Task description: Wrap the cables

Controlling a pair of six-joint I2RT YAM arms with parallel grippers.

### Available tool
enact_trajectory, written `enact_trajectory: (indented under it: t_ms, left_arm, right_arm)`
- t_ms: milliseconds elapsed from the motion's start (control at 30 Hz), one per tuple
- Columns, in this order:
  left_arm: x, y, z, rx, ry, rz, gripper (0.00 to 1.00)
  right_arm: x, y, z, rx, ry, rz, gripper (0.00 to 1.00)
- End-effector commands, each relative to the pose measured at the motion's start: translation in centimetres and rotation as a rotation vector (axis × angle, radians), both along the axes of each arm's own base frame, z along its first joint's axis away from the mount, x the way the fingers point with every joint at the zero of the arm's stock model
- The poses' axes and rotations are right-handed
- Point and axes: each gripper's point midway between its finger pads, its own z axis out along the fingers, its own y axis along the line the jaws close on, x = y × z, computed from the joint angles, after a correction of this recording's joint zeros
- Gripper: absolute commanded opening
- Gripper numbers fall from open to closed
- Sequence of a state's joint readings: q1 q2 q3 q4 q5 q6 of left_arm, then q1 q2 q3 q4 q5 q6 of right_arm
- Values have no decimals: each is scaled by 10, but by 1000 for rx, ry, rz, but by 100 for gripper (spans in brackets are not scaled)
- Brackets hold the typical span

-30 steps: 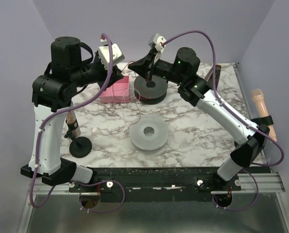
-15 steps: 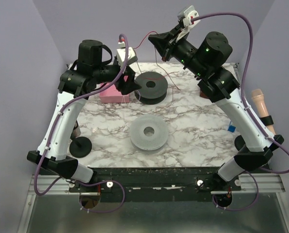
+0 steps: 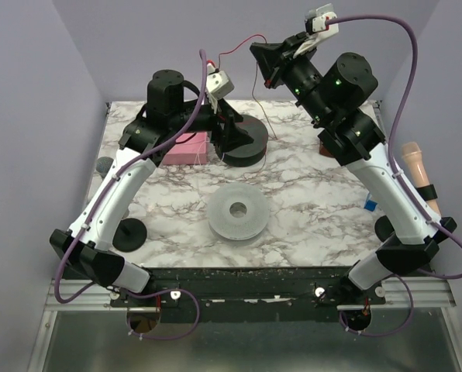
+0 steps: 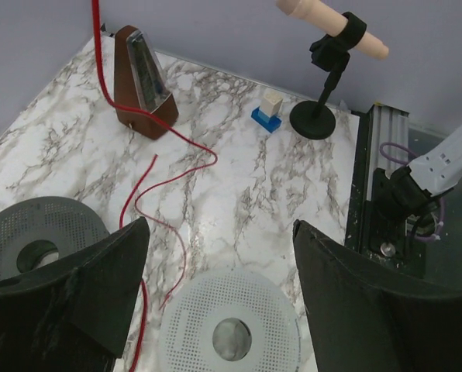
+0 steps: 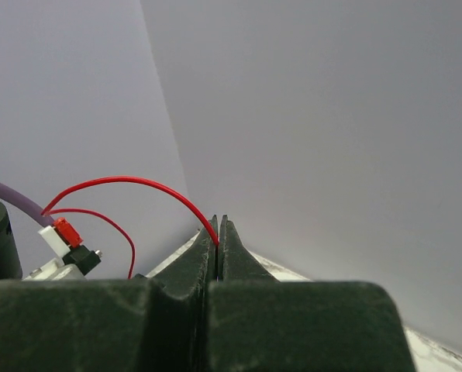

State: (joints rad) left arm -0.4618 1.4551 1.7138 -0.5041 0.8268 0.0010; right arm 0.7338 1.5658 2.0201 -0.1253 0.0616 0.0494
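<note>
The cable is a thin red wire (image 4: 213, 157). It hangs down past a brown metronome (image 4: 142, 85) and curls over the marble table. My right gripper (image 5: 218, 226) is raised high at the back, shut on the wire (image 5: 138, 180), which arcs away to the left. My left gripper (image 4: 222, 226) is open with nothing between its fingers. It hovers by the black spool (image 3: 245, 147) at the back centre. Below its jaws in the left wrist view lies the light grey perforated spool (image 4: 231, 325), which also sits mid-table (image 3: 237, 211).
A pink box (image 3: 186, 147) sits left of the black spool. A beige microphone on a black stand (image 3: 415, 164) is at the right edge, with a small blue block (image 3: 369, 204) near it. A black round base (image 3: 130, 232) stands front left.
My left gripper has opened and its arm has swung right to the black spool. My right arm has lifted the wire up and back from the spool.
</note>
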Motion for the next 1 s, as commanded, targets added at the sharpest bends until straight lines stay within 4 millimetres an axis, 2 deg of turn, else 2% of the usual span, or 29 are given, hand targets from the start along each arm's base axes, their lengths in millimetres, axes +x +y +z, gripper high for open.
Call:
enact_trajectory:
  t_ms: [0, 100, 200, 333, 400, 567, 633, 733, 767, 967]
  left_arm:
    - [-7, -14, 19, -81, -30, -25, 75]
    - [0, -14, 8, -52, -46, 4, 54]
    - [7, -12, -4, -18, -61, 34, 46]
    - [13, -11, -5, -24, -58, 64, 52]
    - [16, -13, -3, -34, -51, 68, 59]
    - [3, -19, 4, -70, -28, -5, 66]
    - [3, -19, 4, -77, -21, 2, 63]
    - [15, -16, 4, -73, -27, 68, 51]
    - [18, -15, 4, -70, -24, 82, 50]
    - [23, -15, 7, -85, -3, 107, 50]
  right_arm:
    - [-9, -13, 21, 90, -18, -10, 1]
    - [-11, -13, 22, 92, -20, -4, 1]
    - [-14, -15, 22, 91, -21, -4, 1]
    - [-17, -18, 25, 92, -32, -4, 1]
    - [-18, -17, 24, 89, -32, 6, 1]
    - [-19, -18, 22, 85, -31, 6, 1]
    - [-20, -17, 23, 90, -34, 12, 1]
    - [-21, -15, 21, 91, -31, 28, 1]
    - [-22, -13, 20, 91, -30, 36, 1]
    - [-20, -10, 12, 78, -14, 39, 1]
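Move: The red cable is already pinched in the right fingers and loops over the left wrist. Its dangling stretch lies about 4 cm ahead, 3 cm right and 4 cm below the left hand point, beside the forward finger. From the right hand that stretch is roughly 2 cm back, level sideways and 21 cm down. The pale spool stands about 2 cm back and 1 cm right of the left hand, 40 cm below; the dark spool some 19 cm ahead, level sideways, 37 cm below. The right fingers keep their shut pinch on the cable, that hand easing back and a little to its right by about 1 cm each, rising about 1 cm and then partly settling again. The left hand works at the dangling stretch: it shifts right, then forward, some 1.5 cm each, dipping and coming back up on the way, while its wide-open fingers close to about half, reopen slightly and narrow again without shutting. ##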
